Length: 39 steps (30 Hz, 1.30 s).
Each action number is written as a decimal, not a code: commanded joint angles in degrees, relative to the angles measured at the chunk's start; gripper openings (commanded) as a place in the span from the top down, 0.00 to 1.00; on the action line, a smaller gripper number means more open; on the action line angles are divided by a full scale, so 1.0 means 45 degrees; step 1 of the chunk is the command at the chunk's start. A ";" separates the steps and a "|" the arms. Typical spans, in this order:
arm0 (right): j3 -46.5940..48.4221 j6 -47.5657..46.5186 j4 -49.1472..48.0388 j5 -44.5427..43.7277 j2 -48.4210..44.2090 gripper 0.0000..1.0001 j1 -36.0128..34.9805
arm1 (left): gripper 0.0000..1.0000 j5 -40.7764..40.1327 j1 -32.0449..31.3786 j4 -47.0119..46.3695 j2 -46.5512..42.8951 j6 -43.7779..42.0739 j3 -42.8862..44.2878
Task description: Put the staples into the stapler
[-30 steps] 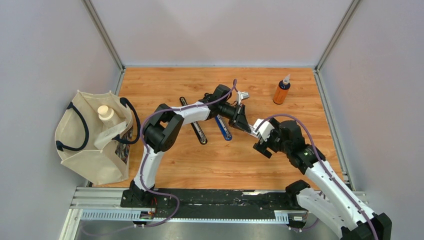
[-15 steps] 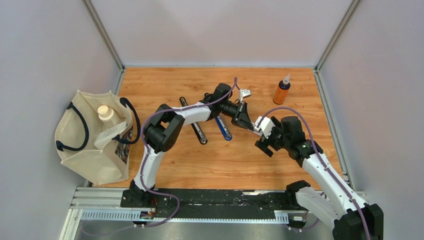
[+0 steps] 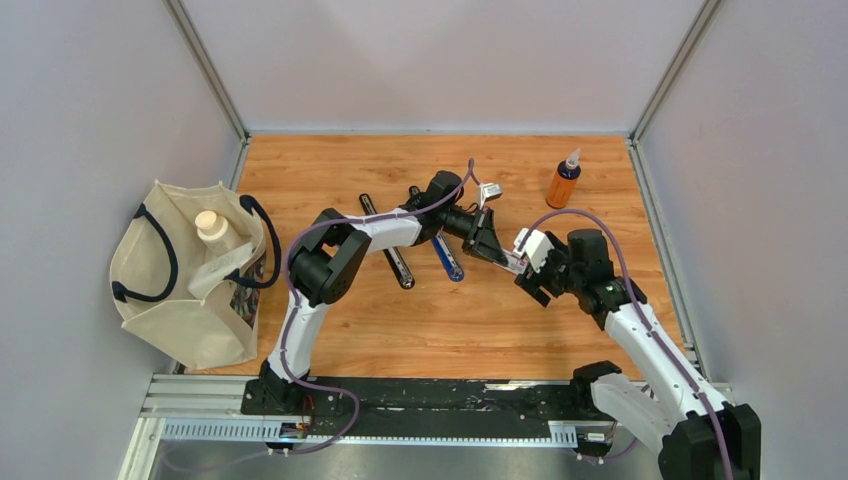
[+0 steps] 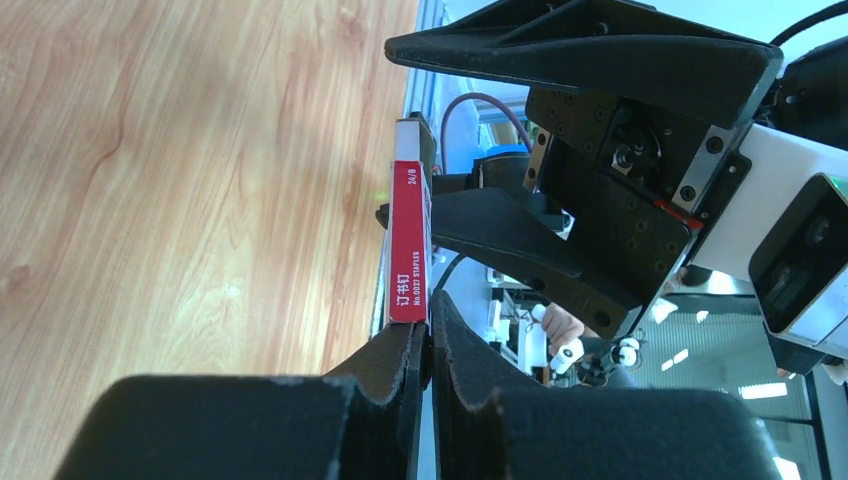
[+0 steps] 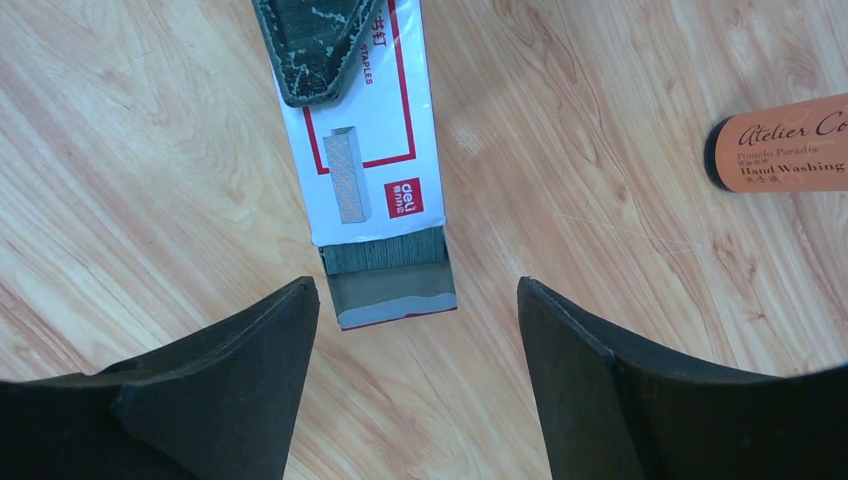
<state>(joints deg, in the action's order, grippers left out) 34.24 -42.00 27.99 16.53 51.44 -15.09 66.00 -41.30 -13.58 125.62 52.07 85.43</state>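
The staples box (image 5: 375, 150) is white with a red label. My left gripper (image 4: 430, 330) is shut on its far end and holds it above the table; one left finger (image 5: 320, 40) shows on top of it. The box's near end is open, with the grey staple strip (image 5: 385, 250) showing inside. My right gripper (image 5: 412, 295) is open, its fingertips either side of that open end and not touching it. From above, the box (image 3: 512, 261) sits between the left gripper (image 3: 497, 252) and the right gripper (image 3: 528, 272). A long black bar (image 3: 395, 255) and a blue one (image 3: 447, 258) lie under the left arm; I cannot tell which is the stapler.
An orange bottle (image 3: 563, 180) stands at the back right, also lying at the right edge of the right wrist view as the orange bottle (image 5: 790, 150). A cream tote bag (image 3: 190, 270) with a capped bottle (image 3: 210, 225) inside sits at the left edge.
My right gripper has stayed near the box's open end, and its fingers have narrowed somewhat. The left gripper has kept hold of the box, barely shifting.
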 commanded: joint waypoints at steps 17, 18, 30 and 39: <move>0.0028 -0.0667 -0.0966 0.0896 0.0112 0.43 0.0229 | 0.88 0.0549 -0.0295 -0.1434 -0.0065 0.0947 -0.0136; 0.0009 -0.0667 -0.0966 0.0896 0.0073 0.44 0.0229 | 0.88 0.0530 -0.0295 -0.1434 -0.0065 0.0986 -0.0136; -0.0245 -0.0843 -0.0888 0.0896 -0.0552 0.58 0.0385 | 0.88 0.0569 -0.0276 -0.1435 -0.0065 0.1026 -0.0175; -0.0323 -0.1038 -0.0419 0.1032 -0.0747 0.60 0.0717 | 0.88 0.0588 -0.0256 -0.1395 -0.0065 0.1026 -0.0136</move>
<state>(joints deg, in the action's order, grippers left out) 32.93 -45.56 27.22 21.21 49.60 -13.13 66.83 -42.13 -18.96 125.62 56.53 85.01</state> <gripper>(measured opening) 0.432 0.121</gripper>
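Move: The staple box, held by the left gripper, has its half-open tray end already between the spread right fingers; the box's middle lies about 3 cm left, 1 cm ahead and 1 cm above the right hand, and from the left hand some 3 cm right, 1 cm back and 1 cm below. From the right hand, the blue stapler is about 13 cm ahead and 19 cm left, 9 cm lower; the orange bottle is roughly 20 cm ahead, 8 cm right, 3 cm lower. Close the right gripper from wide to somewhat under half open, until its two pads pinch the side walls of the box's protruding tray; keep the right hand nearly in place meanwhile, turning it just a few degrees counter-clockwise. Keep the left grip on the box and ease it up about 1 cm, with a slight shift back and right, further in between the right fingers. ##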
